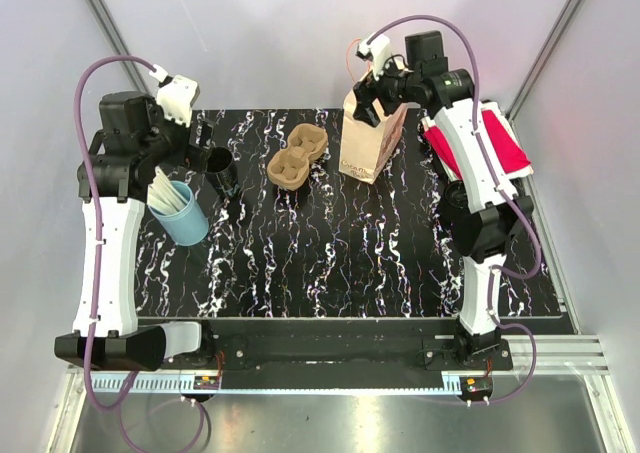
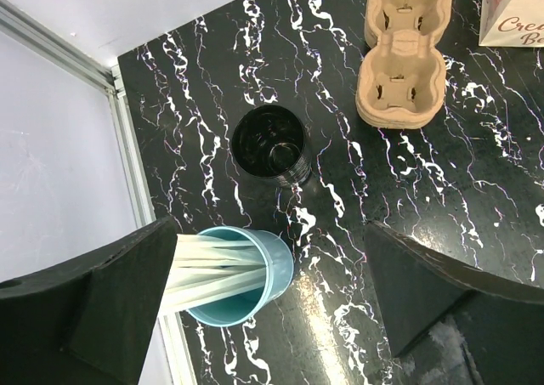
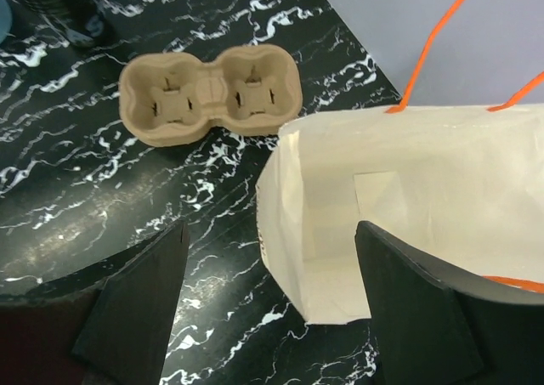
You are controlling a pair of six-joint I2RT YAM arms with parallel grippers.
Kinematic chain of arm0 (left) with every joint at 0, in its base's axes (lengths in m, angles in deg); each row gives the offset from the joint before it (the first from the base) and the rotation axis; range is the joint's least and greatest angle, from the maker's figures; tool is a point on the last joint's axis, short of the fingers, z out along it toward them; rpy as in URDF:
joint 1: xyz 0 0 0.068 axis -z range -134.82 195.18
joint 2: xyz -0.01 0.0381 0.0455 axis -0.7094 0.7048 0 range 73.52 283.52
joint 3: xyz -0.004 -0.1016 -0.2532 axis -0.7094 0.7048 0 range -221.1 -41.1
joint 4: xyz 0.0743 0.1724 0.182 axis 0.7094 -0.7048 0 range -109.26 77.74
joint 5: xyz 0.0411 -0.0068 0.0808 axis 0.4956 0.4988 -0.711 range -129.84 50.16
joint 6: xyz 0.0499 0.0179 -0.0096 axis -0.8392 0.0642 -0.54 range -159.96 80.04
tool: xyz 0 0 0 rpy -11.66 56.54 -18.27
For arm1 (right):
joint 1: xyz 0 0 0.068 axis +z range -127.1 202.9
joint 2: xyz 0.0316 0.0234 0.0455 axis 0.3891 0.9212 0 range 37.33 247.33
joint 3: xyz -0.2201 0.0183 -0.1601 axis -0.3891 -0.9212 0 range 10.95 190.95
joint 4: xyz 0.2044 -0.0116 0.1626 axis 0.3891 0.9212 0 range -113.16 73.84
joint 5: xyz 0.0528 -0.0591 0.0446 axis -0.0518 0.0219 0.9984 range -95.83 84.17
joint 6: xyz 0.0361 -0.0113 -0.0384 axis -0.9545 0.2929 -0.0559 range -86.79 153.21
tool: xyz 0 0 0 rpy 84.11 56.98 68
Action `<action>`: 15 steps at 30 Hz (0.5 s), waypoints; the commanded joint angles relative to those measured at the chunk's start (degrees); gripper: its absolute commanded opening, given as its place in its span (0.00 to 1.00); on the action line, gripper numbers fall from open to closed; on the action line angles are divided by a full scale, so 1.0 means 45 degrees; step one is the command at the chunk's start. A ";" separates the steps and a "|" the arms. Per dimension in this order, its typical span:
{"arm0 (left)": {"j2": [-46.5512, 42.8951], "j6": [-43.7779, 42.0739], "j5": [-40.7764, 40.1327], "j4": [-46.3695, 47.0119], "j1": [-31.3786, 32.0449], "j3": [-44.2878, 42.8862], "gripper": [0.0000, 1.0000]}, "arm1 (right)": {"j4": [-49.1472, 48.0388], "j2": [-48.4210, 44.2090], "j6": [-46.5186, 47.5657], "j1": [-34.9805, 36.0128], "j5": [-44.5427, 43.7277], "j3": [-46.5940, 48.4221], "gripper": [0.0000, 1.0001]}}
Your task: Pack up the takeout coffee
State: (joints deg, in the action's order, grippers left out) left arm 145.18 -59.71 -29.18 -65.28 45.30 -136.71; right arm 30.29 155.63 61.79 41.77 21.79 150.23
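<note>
A paper bag (image 1: 372, 138) with orange handles stands open at the back right of the mat, and the right wrist view looks into its bare inside (image 3: 425, 206). My right gripper (image 3: 272, 232) is open above the bag's rim, its left wall between the fingers; from the top camera the gripper (image 1: 372, 98) sits at the bag's mouth. A brown two-cup cardboard carrier (image 1: 298, 157) (image 3: 208, 92) (image 2: 404, 49) lies left of the bag. Further left stands a black cup (image 1: 218, 168) (image 2: 270, 143). My left gripper (image 2: 272, 257) (image 1: 200, 143) hangs open above the mat, holding nothing.
A light blue cup (image 1: 185, 213) (image 2: 246, 274) holding white flat sticks (image 2: 212, 266) stands near the mat's left edge, partly under my left finger. Red and pink sheets (image 1: 490, 143) lie at the right edge beneath the right arm. White walls close in the back and sides.
</note>
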 commanded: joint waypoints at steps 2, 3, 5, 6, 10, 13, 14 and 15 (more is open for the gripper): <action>-0.0065 -0.0221 0.0229 0.0687 -0.0007 0.0017 0.99 | -0.0198 0.0605 0.0836 0.0025 -0.0765 0.0533 0.83; -0.0045 -0.0221 0.0210 0.0668 -0.0007 0.0056 0.99 | -0.0179 0.0663 0.0876 0.0025 -0.0805 0.0475 0.80; -0.0006 -0.0221 0.0308 0.0687 -0.0007 0.0095 0.99 | -0.0120 0.0801 0.1012 0.0044 -0.0863 0.0396 0.79; 0.0013 -0.0202 0.0327 0.0687 -0.0027 0.0095 0.99 | -0.0101 0.0839 0.1032 0.0044 -0.0864 0.0318 0.74; 0.0072 -0.0201 0.0425 0.0707 -0.0007 0.0173 0.99 | 0.0036 0.0957 0.1188 0.0025 -0.0707 0.0220 0.62; 0.0130 -0.0201 0.0503 0.0707 -0.0007 0.0192 0.99 | 0.0153 0.1054 0.1227 0.0044 -0.0707 0.0240 0.54; 0.0111 -0.0182 0.0542 0.0707 -0.0007 0.0231 0.99 | 0.0192 0.1074 0.1285 0.0044 -0.0707 0.0259 0.52; 0.0130 -0.0182 0.0581 0.0745 -0.0007 0.0232 0.99 | 0.0250 0.1094 0.1305 0.0025 -0.0707 0.0259 0.49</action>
State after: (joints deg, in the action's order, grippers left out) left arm 145.55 -59.99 -28.61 -65.04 45.30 -136.10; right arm 30.77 160.20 66.49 41.75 18.77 150.23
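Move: The takeout bag's middle lies about 7 cm ahead of the right hand, 4 cm to its right and some 15 cm below, with the open mouth just under the fingertips. The cup holder is about 6 cm ahead and 17 cm left of that hand, on the table some 28 cm down; the red cloth lies 8 cm ahead and 30 cm right of it. From the left hand, the bag is roughly 22 cm ahead, 37 cm right and 18 cm below. Straddling the bag's near printed wall, one finger over the mouth and the other outside, the right hand sinks about 4.5 cm towards the rim while easing 2 cm forward, then stops. Its fingers draw in from wide to about half open with a slight roll, left side dipping; a pinch on the paper can't be made out yet. ##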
